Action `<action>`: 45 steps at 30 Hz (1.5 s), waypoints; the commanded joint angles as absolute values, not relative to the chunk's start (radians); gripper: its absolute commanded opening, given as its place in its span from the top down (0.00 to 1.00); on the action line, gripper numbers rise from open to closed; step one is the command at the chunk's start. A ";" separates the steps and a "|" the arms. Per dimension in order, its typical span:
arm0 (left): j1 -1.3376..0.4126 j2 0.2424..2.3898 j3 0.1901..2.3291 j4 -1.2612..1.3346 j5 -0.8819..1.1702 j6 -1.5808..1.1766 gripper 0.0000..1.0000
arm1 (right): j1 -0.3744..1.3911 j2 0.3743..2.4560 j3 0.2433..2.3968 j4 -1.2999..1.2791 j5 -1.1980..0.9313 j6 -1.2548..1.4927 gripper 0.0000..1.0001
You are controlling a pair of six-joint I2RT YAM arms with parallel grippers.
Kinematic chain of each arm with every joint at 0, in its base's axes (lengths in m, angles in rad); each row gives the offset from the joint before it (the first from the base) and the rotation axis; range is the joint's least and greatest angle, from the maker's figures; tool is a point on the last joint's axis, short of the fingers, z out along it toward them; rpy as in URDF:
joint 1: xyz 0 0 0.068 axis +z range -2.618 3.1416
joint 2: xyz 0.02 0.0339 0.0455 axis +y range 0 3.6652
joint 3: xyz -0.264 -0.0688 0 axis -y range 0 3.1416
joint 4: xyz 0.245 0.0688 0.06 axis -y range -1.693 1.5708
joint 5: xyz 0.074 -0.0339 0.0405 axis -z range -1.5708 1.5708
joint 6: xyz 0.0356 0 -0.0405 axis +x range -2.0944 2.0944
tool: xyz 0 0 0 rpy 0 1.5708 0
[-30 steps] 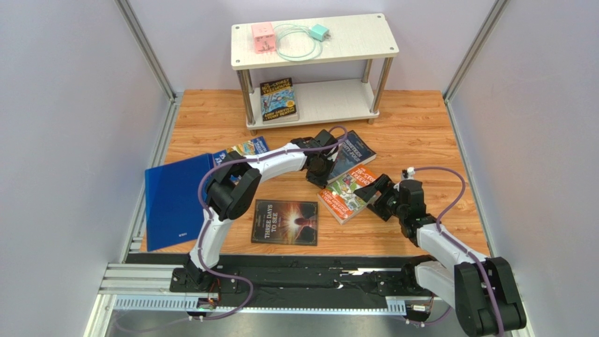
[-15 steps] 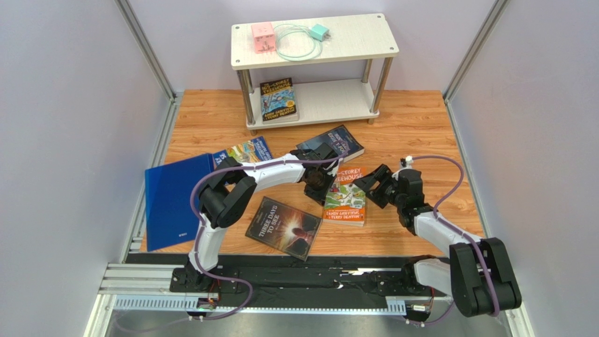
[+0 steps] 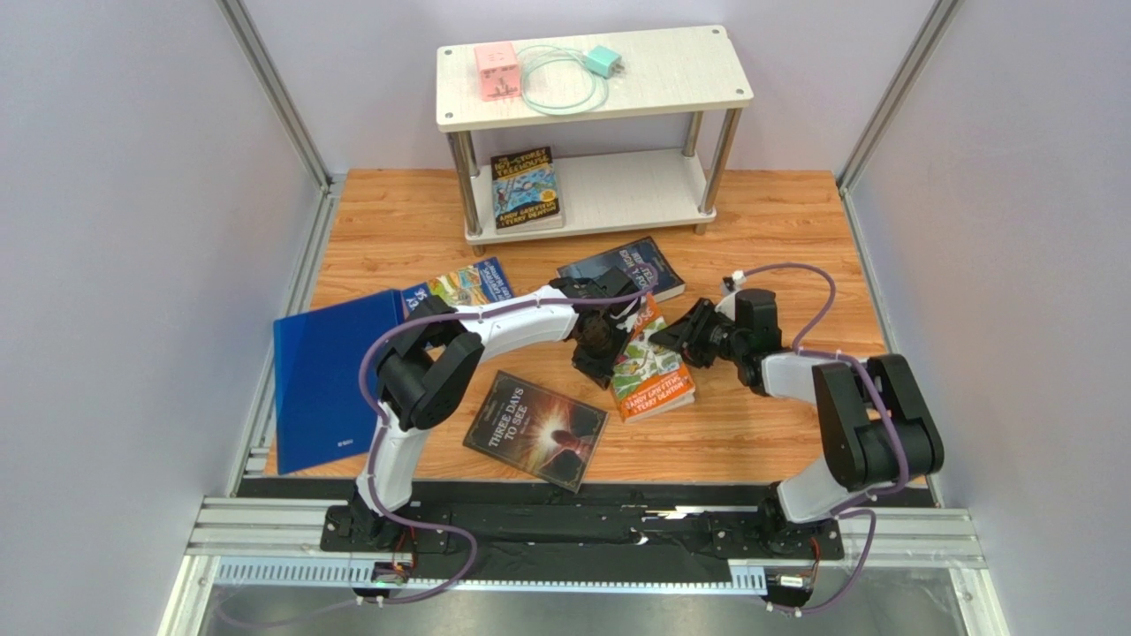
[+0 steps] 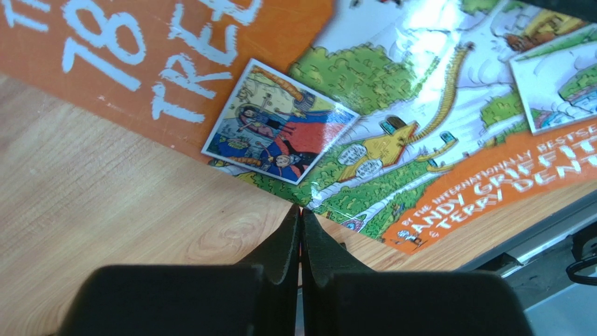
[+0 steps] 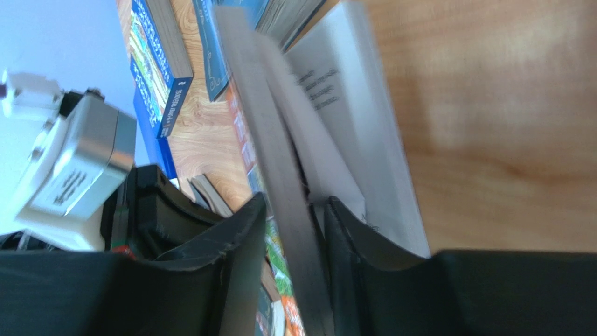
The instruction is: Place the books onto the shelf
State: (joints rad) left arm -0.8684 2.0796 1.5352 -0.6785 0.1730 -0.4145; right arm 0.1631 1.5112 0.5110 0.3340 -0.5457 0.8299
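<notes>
The orange book (image 3: 653, 378) lies mid-table with its right edge raised. My left gripper (image 3: 594, 355) is shut, and in the left wrist view its tips (image 4: 301, 208) press at the cover's (image 4: 420, 105) near edge. My right gripper (image 3: 680, 341) straddles the raised edge. In the right wrist view the page block (image 5: 280, 175) stands between its jaws (image 5: 294, 199), against one finger, a slim gap to the other. A dark blue-grey book (image 3: 635, 265), a teal book (image 3: 467, 281) and a black book (image 3: 535, 427) lie on the table. A blue book (image 3: 527, 186) rests on the shelf's (image 3: 637, 186) lower board.
A large blue folder (image 3: 323, 382) lies at the left, partly over the table's edge. A pink box (image 3: 497, 69) and a teal charger (image 3: 604, 61) with its cable sit on the shelf's top board. Frame posts rise at both back corners.
My right gripper moved left to the orange book's right edge and its jaws narrowed around it. The orange book turned and tipped up; the black and dark blue-grey books shifted.
</notes>
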 commanded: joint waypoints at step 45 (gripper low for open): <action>-0.690 1.482 0.778 0.633 0.284 -0.862 0.31 | 0.183 1.344 0.770 0.532 -0.811 1.163 1.00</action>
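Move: The orange treehouse book lies about 6 cm to the right of the left hand's shut fingers and 3 cm ahead, a few centimetres lower. The right hand is at its right edge, the book's middle some 3 cm left, 2 cm back and 3 cm below. From the right hand, the dark blue book lies roughly 12 cm ahead and 6 cm left. From the left hand, Three Days to See lies about 9 cm back and 12 cm left. The right hand pinches the orange book's right edge, lifts about 16 cm; the left opens, rises and rolls. ##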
